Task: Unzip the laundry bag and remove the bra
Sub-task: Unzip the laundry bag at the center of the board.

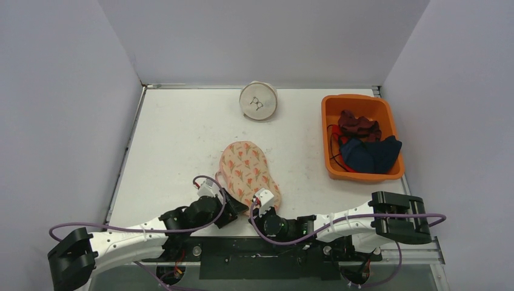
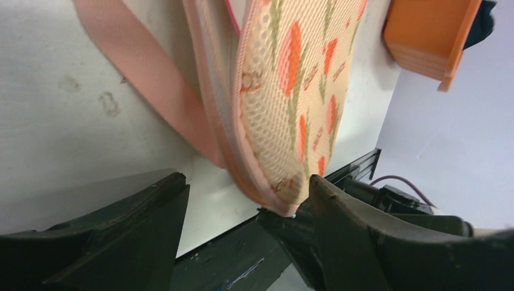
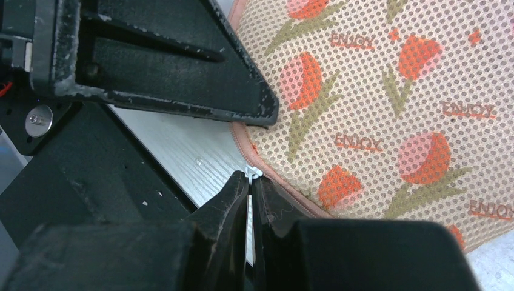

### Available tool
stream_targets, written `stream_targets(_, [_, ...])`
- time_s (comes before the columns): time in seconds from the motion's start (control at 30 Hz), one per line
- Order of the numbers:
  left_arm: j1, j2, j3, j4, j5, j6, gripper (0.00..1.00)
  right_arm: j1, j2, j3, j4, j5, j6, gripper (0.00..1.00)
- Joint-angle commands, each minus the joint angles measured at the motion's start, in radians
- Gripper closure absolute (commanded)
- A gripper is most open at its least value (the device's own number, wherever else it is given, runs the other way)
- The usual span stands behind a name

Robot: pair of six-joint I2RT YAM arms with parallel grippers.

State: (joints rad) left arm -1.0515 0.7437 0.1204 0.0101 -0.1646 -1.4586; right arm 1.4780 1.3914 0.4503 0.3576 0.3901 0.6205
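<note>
The laundry bag [image 1: 248, 173] is a peach mesh pouch printed with tulips, lying flat mid-table. Its near end reaches both grippers. My left gripper [image 2: 245, 188] is open. The bag's pink-edged tip [image 2: 276, 194] hangs between its fingers, close to the right finger [image 2: 363, 230] and well apart from the other. My right gripper [image 3: 250, 182] is shut on the small white zipper pull [image 3: 253, 172] at the bag's [image 3: 376, 109] seam. In the top view the left gripper [image 1: 227, 205] and the right gripper [image 1: 262, 203] flank that end. The bra is hidden.
An orange bin [image 1: 332, 130] with dark clothes stands at the right, its corner also in the left wrist view as the bin [image 2: 424, 36]. A round white pouch [image 1: 258, 100] sits at the back. A pink strap [image 2: 145, 79] trails from the bag. The table's near edge rail [image 3: 91, 182] lies under both grippers.
</note>
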Motion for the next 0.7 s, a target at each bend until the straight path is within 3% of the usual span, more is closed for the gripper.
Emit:
stream_targets(0.0, [-0.005,0.031,0.047,0.157,-0.071,-0.023,0.33,-0.005,-0.003,0.027,0.043,-0.002,0.005,0.95])
stream_targets(0.1, [-0.005,0.038,0.043,0.153,-0.085,-0.027,0.41,-0.005,-0.004,0.022,0.044,-0.002,0.008,0.95])
stream_targets(0.47, [0.064,0.001,0.013,0.119,-0.096,-0.011,1.00,-0.005,-0.037,0.000,0.020,0.007,0.011,0.95])
stream_targets(0.67, [0.123,-0.002,0.012,0.107,-0.058,0.023,1.00,-0.005,-0.088,-0.028,-0.029,0.034,0.021,0.95])
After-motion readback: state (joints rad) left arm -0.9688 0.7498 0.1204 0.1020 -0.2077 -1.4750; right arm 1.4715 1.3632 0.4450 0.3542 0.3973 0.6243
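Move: The laundry bag's zipped edge, at the spot by the strap tab, lies about 3 cm ahead of the left hand, level sideways and roughly 1 cm higher, already running in between its open fingers. The zip pull, already held in the right fingers, is some 4 cm to the left hand's right and 2 cm nearer the base; the pink strap lies about 9 cm ahead and 6 cm left, 3 cm lower. From the right hand, that edge spot is about 5 cm ahead and 4 cm left. The bag's edge beside the strap tab is taken between the left fingers, which go from wide open to nearly shut while that hand eases forward about 3 cm and up some 2 cm along the edge, turning slightly counter-clockwise. The right hand stays put, still pinching the zip pull, and only starts to rise by under a centimetre at the end. ##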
